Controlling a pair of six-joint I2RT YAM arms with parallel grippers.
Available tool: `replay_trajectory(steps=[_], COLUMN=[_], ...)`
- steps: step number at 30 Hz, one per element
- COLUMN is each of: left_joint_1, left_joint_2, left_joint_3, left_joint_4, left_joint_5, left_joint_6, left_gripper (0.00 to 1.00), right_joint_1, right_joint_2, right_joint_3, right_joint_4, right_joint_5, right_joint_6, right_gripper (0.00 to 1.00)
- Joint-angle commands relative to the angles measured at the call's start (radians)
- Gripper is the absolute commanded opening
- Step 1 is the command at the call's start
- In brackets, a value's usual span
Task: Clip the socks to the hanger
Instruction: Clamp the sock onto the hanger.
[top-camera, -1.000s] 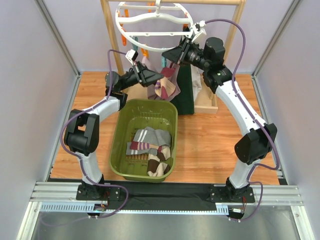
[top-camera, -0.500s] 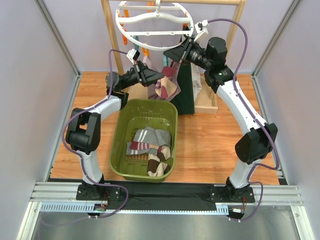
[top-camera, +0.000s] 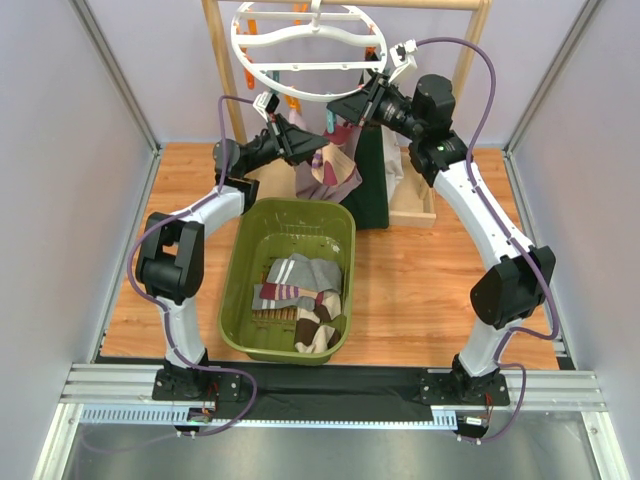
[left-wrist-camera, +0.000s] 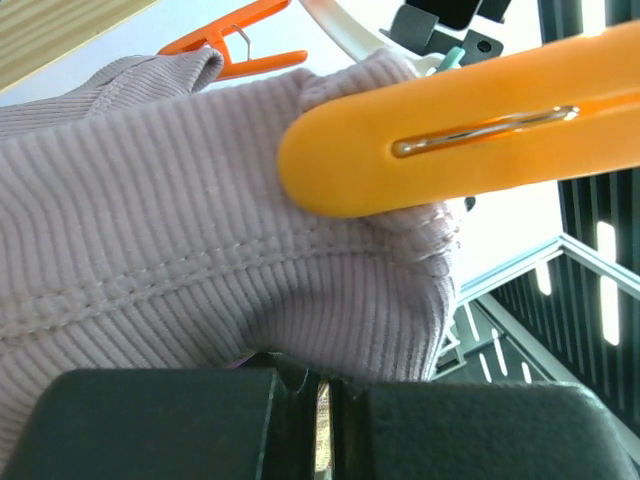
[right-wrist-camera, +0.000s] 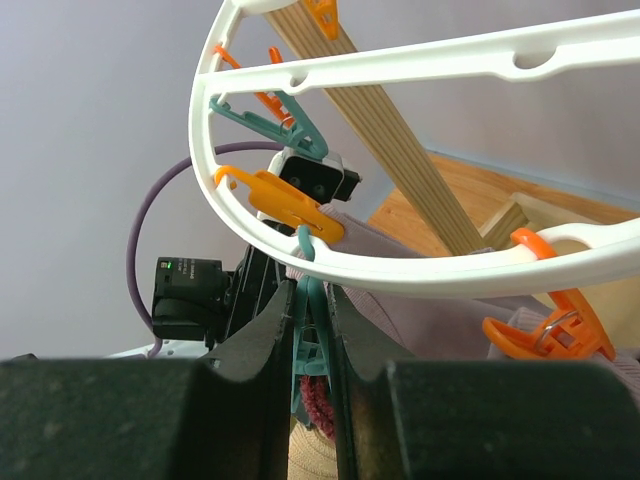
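Note:
The white ring hanger (top-camera: 310, 45) hangs from the wooden rail. My left gripper (top-camera: 300, 145) is raised just under it, shut on a beige-and-maroon sock. An orange clip (left-wrist-camera: 460, 130) lies across a lilac ribbed sock's top edge; whether it bites the fabric I cannot tell. My right gripper (right-wrist-camera: 310, 295) is shut on a teal clip (right-wrist-camera: 308, 350) hanging from the ring (right-wrist-camera: 400, 270), with maroon fabric just below it. A dark green sock (top-camera: 372, 180) hangs from the hanger. Grey-striped (top-camera: 295, 272) and argyle (top-camera: 315, 332) socks lie in the basket.
The olive-green basket (top-camera: 240, 270) sits on the wooden table between the arms. The wooden rack's posts (top-camera: 225, 80) and base (top-camera: 415, 200) stand at the back. Grey walls close in left and right.
My left gripper has barely moved. The right gripper stayed on the teal clip.

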Motion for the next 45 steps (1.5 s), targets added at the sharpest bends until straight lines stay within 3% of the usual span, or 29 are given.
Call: replay_trajectory(steps=[1,8,11,15,17,23,28,29,31,34,35,37,38,45], left_joint_1=[-0.004,-0.004,-0.004,-0.004,-0.004,-0.004,-0.004,-0.004,-0.002,-0.002,-0.001,-0.002,-0.002,-0.008], left_joint_2=[0.007,0.01,0.015,0.01,0.006,0.002,-0.007,-0.013,-0.045,-0.111,-0.132,-0.206,-0.23,-0.477], left_joint_3=[0.04,0.048,0.057,0.077,0.078,0.081,0.061,0.055,0.012,-0.043,-0.058,-0.09,-0.097,-0.161], left_joint_4=[0.21,0.207,0.215,0.206,0.196,0.178,0.15,0.138,0.089,-0.056,-0.108,-0.292,-0.431,-0.952], left_joint_5=[-0.034,-0.037,-0.049,-0.051,-0.044,-0.038,-0.02,-0.012,-0.005,0.023,0.026,0.028,0.028,-0.107], left_joint_6=[-0.052,-0.054,-0.063,-0.063,-0.052,-0.042,-0.003,0.01,0.073,0.231,0.28,0.392,0.505,0.952], left_gripper=[0.0,0.0,0.0,0.0,0.0,0.0,0.0,0.03,0.19,0.3,0.38,0.47,0.59,0.68], right_joint_1=[-0.005,-0.005,-0.005,-0.005,-0.005,-0.005,-0.005,-0.003,-0.009,-0.011,-0.011,-0.012,-0.009,0.004], right_joint_2=[-0.048,-0.048,-0.045,-0.042,-0.039,-0.044,-0.059,-0.064,-0.077,-0.111,-0.12,-0.149,-0.16,-0.235], right_joint_3=[-0.003,0.0,0.002,0.002,0.003,0.005,0.008,0.012,0.026,0.014,0.005,-0.014,-0.038,-0.096], right_joint_4=[0.063,0.06,0.058,0.055,0.055,0.04,-0.055,-0.084,-0.163,-0.23,-0.238,-0.255,-0.255,-0.269], right_joint_5=[-0.018,-0.022,-0.028,-0.033,-0.035,-0.019,0.031,0.047,0.076,0.1,0.1,0.103,0.104,0.088], right_joint_6=[0.011,0.011,0.011,0.013,0.013,0.008,-0.042,-0.055,-0.098,-0.141,-0.147,-0.167,-0.171,-0.207], right_gripper=[0.0,0.0,0.07,0.32,0.34,0.61,0.94,1.0,1.0,1.0,1.0,1.0,1.0,0.98])
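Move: The left gripper still pinches the striped sock by its cuff, and the teal clip it is for stands about 4 cm above it, 2 cm to its right and 1 cm farther out. The lilac cloth hangs some 4 cm ahead and 5 cm lower. From the right gripper, which squeezes this teal clip right at its pads, the cuff lies about 4 cm below, 2 cm left and 1 cm back; the yellow-orange clip is some 8 cm left and 3 cm out. Nudge the left gripper up about 1 cm to feed the cuff to the clip, holding the right nearly still, then open the right fingers wide to let the teal clip shut on it. Next open the left fingers to free the sock, dipping first; draw the left back about 4 cm, its tips tilting down and swinging counter-clockwise, and the right back and to its right. ##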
